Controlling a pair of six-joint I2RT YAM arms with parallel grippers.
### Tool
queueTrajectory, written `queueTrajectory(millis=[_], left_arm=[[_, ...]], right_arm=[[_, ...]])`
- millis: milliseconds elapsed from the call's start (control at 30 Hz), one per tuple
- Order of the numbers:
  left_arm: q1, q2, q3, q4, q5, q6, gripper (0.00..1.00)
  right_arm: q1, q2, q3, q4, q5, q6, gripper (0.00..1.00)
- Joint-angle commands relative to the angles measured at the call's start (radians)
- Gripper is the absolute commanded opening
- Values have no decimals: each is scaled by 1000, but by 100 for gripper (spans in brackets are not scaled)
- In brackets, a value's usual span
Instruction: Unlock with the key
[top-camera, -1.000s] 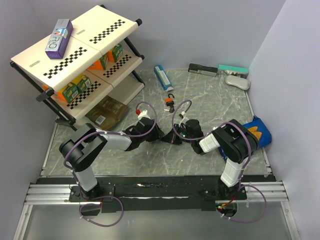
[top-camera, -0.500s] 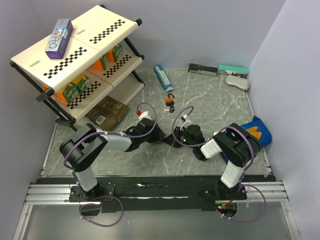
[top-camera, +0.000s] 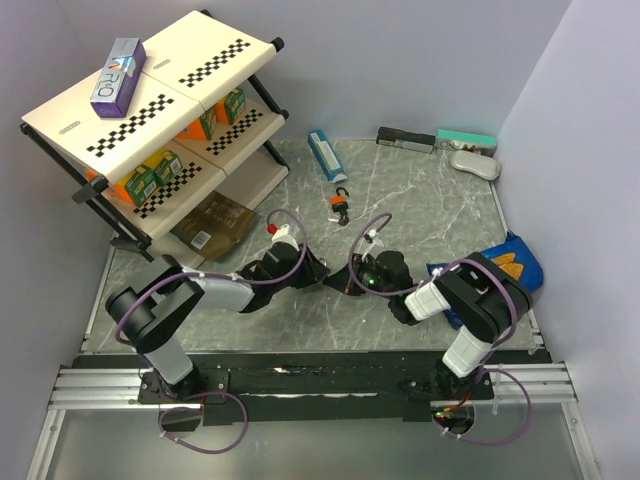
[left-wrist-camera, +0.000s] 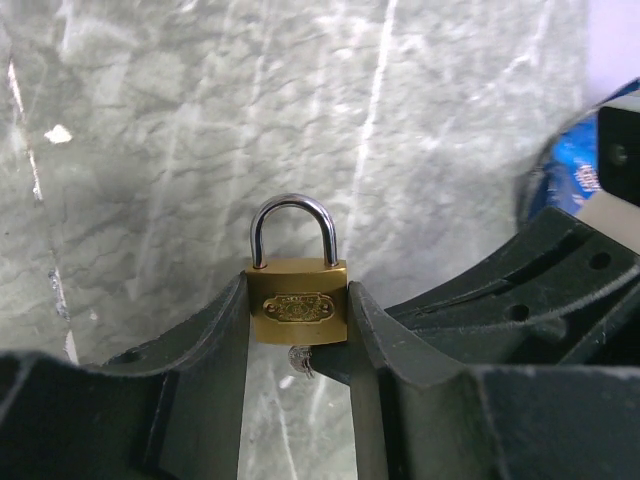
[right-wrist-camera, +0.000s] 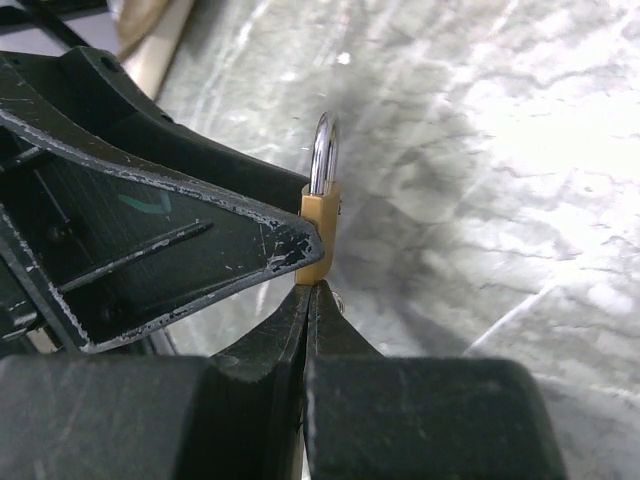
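Observation:
A small brass padlock (left-wrist-camera: 297, 305) with its steel shackle up is clamped by its sides between the fingers of my left gripper (left-wrist-camera: 298, 290), just above the marble table. A sliver of the metal key (left-wrist-camera: 297, 362) pokes out under the lock's bottom. My right gripper (right-wrist-camera: 311, 287) is pressed shut on the key (right-wrist-camera: 341, 297), its tips right against the underside of the padlock (right-wrist-camera: 320, 235). Most of the key is hidden between the pads. From above, the two grippers meet nose to nose at mid-table, the left gripper (top-camera: 318, 272) and the right gripper (top-camera: 350, 280).
An orange-bodied padlock (top-camera: 341, 205) lies farther back. A two-tier rack (top-camera: 150, 110) with boxes fills the back left, a brown packet (top-camera: 212, 225) under it. A blue carton (top-camera: 325, 155) and flat items (top-camera: 465, 140) lie at the back, a blue bag (top-camera: 512, 262) at right.
Both arms have shifted a little toward the near edge, with the left elbow swinging left. The grips on padlock and key look unchanged.

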Motion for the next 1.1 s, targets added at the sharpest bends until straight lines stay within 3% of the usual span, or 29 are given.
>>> queueTrajectory(millis=[0, 233, 433, 600, 1067], left_arm=[[-54, -77, -41, 19, 186, 36, 1], [-54, -207, -81, 85, 197, 59, 1], [-52, -304, -69, 49, 192, 72, 1], [-54, -318, -56, 48, 246, 83, 1], [-54, -333, -124, 271, 412, 122, 1]], right_arm=[[-39, -120, 21, 138, 120, 22, 0], [-53, -225, 17, 57, 104, 19, 0], [-65, -314, 3, -1, 112, 2, 0], [-73, -354, 9, 3, 58, -1, 0], [-96, -390, 44, -18, -71, 85, 0]])
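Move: The brass padlock is already pinched in my left fingertips, shackle uppermost, about 1 cm beyond the hand point. From my right hand, which holds the key at its underside, the lock is roughly 2 cm ahead, 2 cm left and 1 cm up. From my left hand, the orange padlock lies some 16 cm ahead, 4 cm right and 6 cm below; the brown package is about 12 cm ahead and 24 cm left, some 5 cm lower. I raise both hands together, straight up from the table by about 10 cm, quickly at first, then easing off and drawing back a centimetre or two. As they rise I tip both sets of fingers up towards level, the left by some 20 degrees and the right rather less, my left keeping its pinch on the brass padlock, my right staying shut on the key at its underside. ##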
